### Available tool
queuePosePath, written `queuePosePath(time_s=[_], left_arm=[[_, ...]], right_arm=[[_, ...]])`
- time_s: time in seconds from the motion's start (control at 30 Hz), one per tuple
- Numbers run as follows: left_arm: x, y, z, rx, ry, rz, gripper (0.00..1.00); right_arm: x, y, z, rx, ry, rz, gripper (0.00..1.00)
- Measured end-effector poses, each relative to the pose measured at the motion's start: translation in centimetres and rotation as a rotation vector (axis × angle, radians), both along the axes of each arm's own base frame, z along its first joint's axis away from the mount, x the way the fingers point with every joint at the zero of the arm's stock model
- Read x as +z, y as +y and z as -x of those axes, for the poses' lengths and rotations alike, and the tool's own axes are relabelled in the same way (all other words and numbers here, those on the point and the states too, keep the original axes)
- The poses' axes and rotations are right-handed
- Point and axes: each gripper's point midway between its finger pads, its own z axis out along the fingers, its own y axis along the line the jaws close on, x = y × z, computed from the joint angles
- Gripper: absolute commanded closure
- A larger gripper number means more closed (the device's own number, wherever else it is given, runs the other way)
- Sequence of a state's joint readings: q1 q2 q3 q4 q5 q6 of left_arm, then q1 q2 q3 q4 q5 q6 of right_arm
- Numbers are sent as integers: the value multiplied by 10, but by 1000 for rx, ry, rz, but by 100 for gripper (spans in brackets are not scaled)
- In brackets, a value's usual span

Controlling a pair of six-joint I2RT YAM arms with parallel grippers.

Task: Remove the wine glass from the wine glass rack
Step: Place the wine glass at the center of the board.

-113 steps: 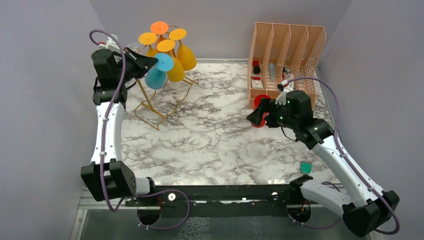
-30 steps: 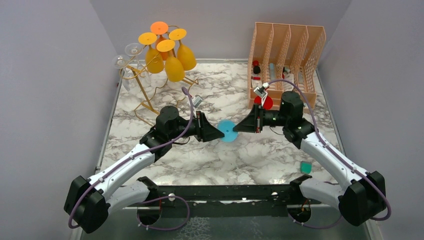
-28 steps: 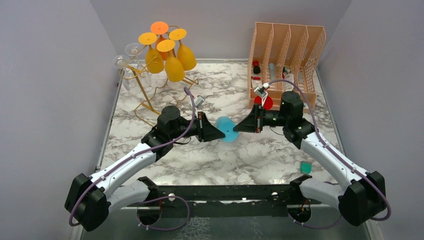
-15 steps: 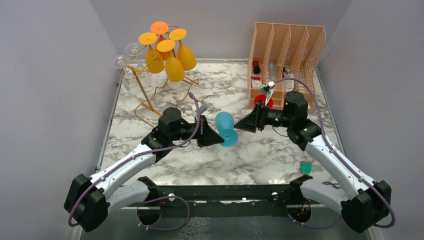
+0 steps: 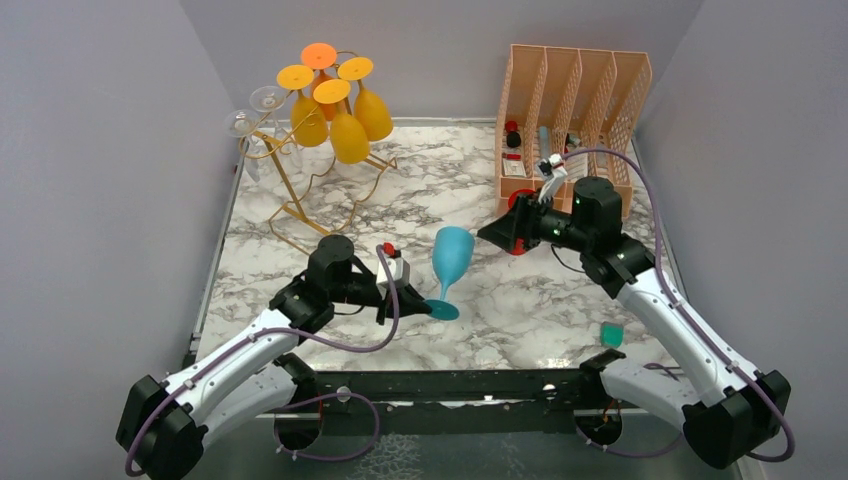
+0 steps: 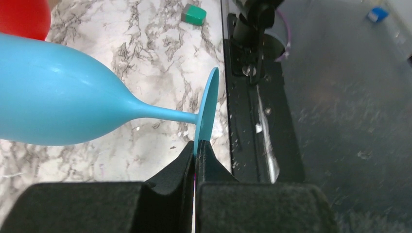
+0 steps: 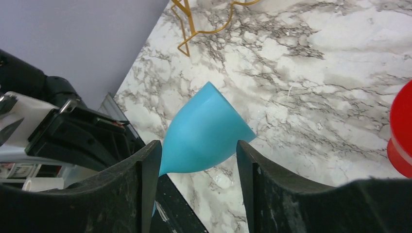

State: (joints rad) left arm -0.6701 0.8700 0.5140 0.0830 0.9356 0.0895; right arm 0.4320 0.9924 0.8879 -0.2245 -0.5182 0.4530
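Observation:
A blue wine glass (image 5: 452,258) is held nearly level above mid-table, bowl toward the back. My left gripper (image 5: 412,299) is shut on the rim of its round foot (image 5: 441,309). The left wrist view shows the fingertips (image 6: 188,154) pinching the thin foot (image 6: 207,109), with the bowl (image 6: 53,104) to the left. My right gripper (image 5: 497,236) hangs open just right of the bowl, not touching it. In the right wrist view the bowl (image 7: 204,133) lies beyond its spread fingers (image 7: 150,167). The gold wine glass rack (image 5: 290,195) stands back left, holding several yellow and orange glasses (image 5: 348,135).
A peach lattice file organiser (image 5: 572,95) stands back right, a red glass (image 5: 519,205) in front of it beside my right gripper. A small green block (image 5: 611,334) lies near right. Clear glasses (image 5: 255,115) hang on the rack's left side. A black rail (image 5: 440,385) runs along the near edge.
The left gripper has shut on the glass's foot and pulled back toward the near edge, turning the glass nearly level. The right gripper has opened and drawn away to the right.

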Motion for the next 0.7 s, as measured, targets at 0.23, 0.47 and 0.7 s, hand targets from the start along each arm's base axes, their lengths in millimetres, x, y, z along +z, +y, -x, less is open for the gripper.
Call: queuePosePath(time_s=[0.23, 0.47, 0.7], left_arm=[[-21, 11, 8, -92, -177, -62, 100], [-22, 17, 14, -129, -257, -63, 100], [-12, 19, 16, -129, -317, -38, 100]], right_arm=[[-6, 3, -18, -14, 65, 70, 33], [-17, 20, -24, 86, 162, 96, 33], [-34, 36, -10, 243, 283, 74, 36]])
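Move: The blue wine glass, still held by the rim of its foot in the left fingers, lies nearly level; its bowl is about 10 cm ahead of the left hand, 5 cm right and slightly higher. From the open right hand that bowl is some 7 cm left, 4 cm back and 4 cm lower. The standing red glass is about 7 cm ahead of the right hand, 8 cm to its right and 15 cm lower. The blue glass is tipped bowl-up some 20 degrees by the left hand, which keeps its pinch on the foot while easing back and left and sinking, then rising a little. The right hand first reaches forward, then curls back, going about 5 cm left and down overall towards the bowl's mouth, turning counter-clockwise and tilting, fingers wide open. ##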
